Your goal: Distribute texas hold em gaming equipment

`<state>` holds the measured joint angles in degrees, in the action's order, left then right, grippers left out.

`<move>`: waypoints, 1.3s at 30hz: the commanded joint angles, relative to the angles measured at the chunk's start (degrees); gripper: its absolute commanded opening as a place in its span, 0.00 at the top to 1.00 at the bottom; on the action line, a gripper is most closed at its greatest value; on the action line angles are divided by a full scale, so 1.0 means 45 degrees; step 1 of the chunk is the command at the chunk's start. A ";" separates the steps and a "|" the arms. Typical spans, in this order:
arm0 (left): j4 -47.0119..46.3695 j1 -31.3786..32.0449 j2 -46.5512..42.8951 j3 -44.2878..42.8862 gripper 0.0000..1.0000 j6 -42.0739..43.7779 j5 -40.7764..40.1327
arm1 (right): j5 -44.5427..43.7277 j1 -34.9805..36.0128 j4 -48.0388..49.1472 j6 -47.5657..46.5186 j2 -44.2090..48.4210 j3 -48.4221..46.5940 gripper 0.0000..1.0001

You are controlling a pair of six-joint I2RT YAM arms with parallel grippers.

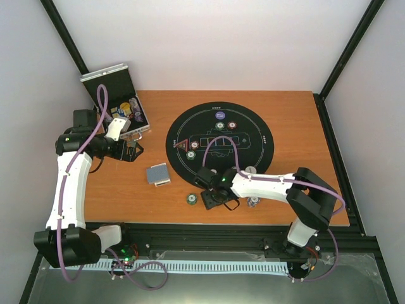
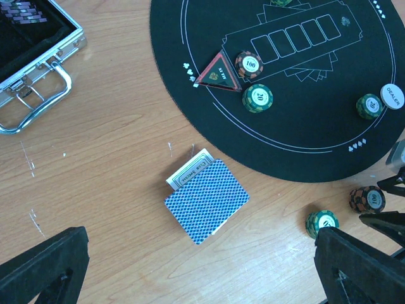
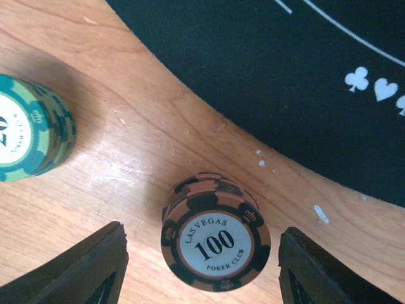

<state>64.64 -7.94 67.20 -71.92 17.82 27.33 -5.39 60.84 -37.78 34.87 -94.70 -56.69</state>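
Note:
A small stack of brown 100 chips (image 3: 215, 237) stands on the wood just off the black mat (image 3: 285, 76). My right gripper (image 3: 202, 275) straddles it, open, with a gap on each side. A green 20 chip stack (image 3: 28, 130) stands to its left. The blue-backed card deck (image 2: 207, 199) lies flat on the wood, a white card poking out beneath. My left gripper (image 2: 202, 278) hovers open above and short of it, holding nothing. In the top view the deck (image 1: 158, 174) lies between left gripper (image 1: 130, 151) and right gripper (image 1: 216, 197).
An open metal case (image 1: 117, 95) with chips sits at the back left. On the round mat (image 1: 266, 136) lie a triangular marker (image 2: 217, 73), a 100 chip (image 2: 249, 64), a green chip (image 2: 258, 98), another green chip (image 2: 369, 106) and a white dealer disc (image 2: 392, 95).

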 commanded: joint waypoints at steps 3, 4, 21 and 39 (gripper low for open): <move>0.0322 -0.0070 -0.0171 -0.0392 0.00 -0.0055 0.0156 | -0.0093 0.0152 0.0524 0.0222 -0.0468 0.0204 0.37; 0.0323 -0.0070 -0.0166 -0.0418 0.00 -0.0055 0.0135 | -0.0141 0.0152 0.0507 0.0198 -0.0537 0.0201 0.38; 0.0381 -0.0070 -0.0094 -0.0565 0.00 -0.0055 0.0232 | -0.0442 0.0152 -0.0086 -0.0035 -0.0527 -0.0560 0.50; 0.0362 -0.0070 -0.0198 -0.0480 0.00 -0.0035 0.0205 | -0.0528 0.0152 -0.0026 -0.0022 -0.0734 -0.0363 0.63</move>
<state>65.56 -7.94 67.20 -71.96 17.82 27.55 -6.17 60.86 -37.69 34.74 -98.00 -58.13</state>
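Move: The brown 100-chip stack stands right under the right hand, between its open fingers, its middle roughly 2 cm below and hardly ahead. The green 20-chip stack is about 8 cm to its left and level with it. The silver chip stack stands some 13 cm to its right, and the poker mat's middle is about 17 cm ahead and 2 cm right. From the idle left hand, the brown stack lies some 10 cm back, 27 cm right and 23 cm below. The brown 100-chip stack is taken between the right fingers: the hand sinks about 2 cm over the stack, comes back up nearly 1 cm with a slight shift forward and left, then stays there. The fingers close from about two-thirds open, and their tips come to pinch the uppermost part of the stack from both sides. ##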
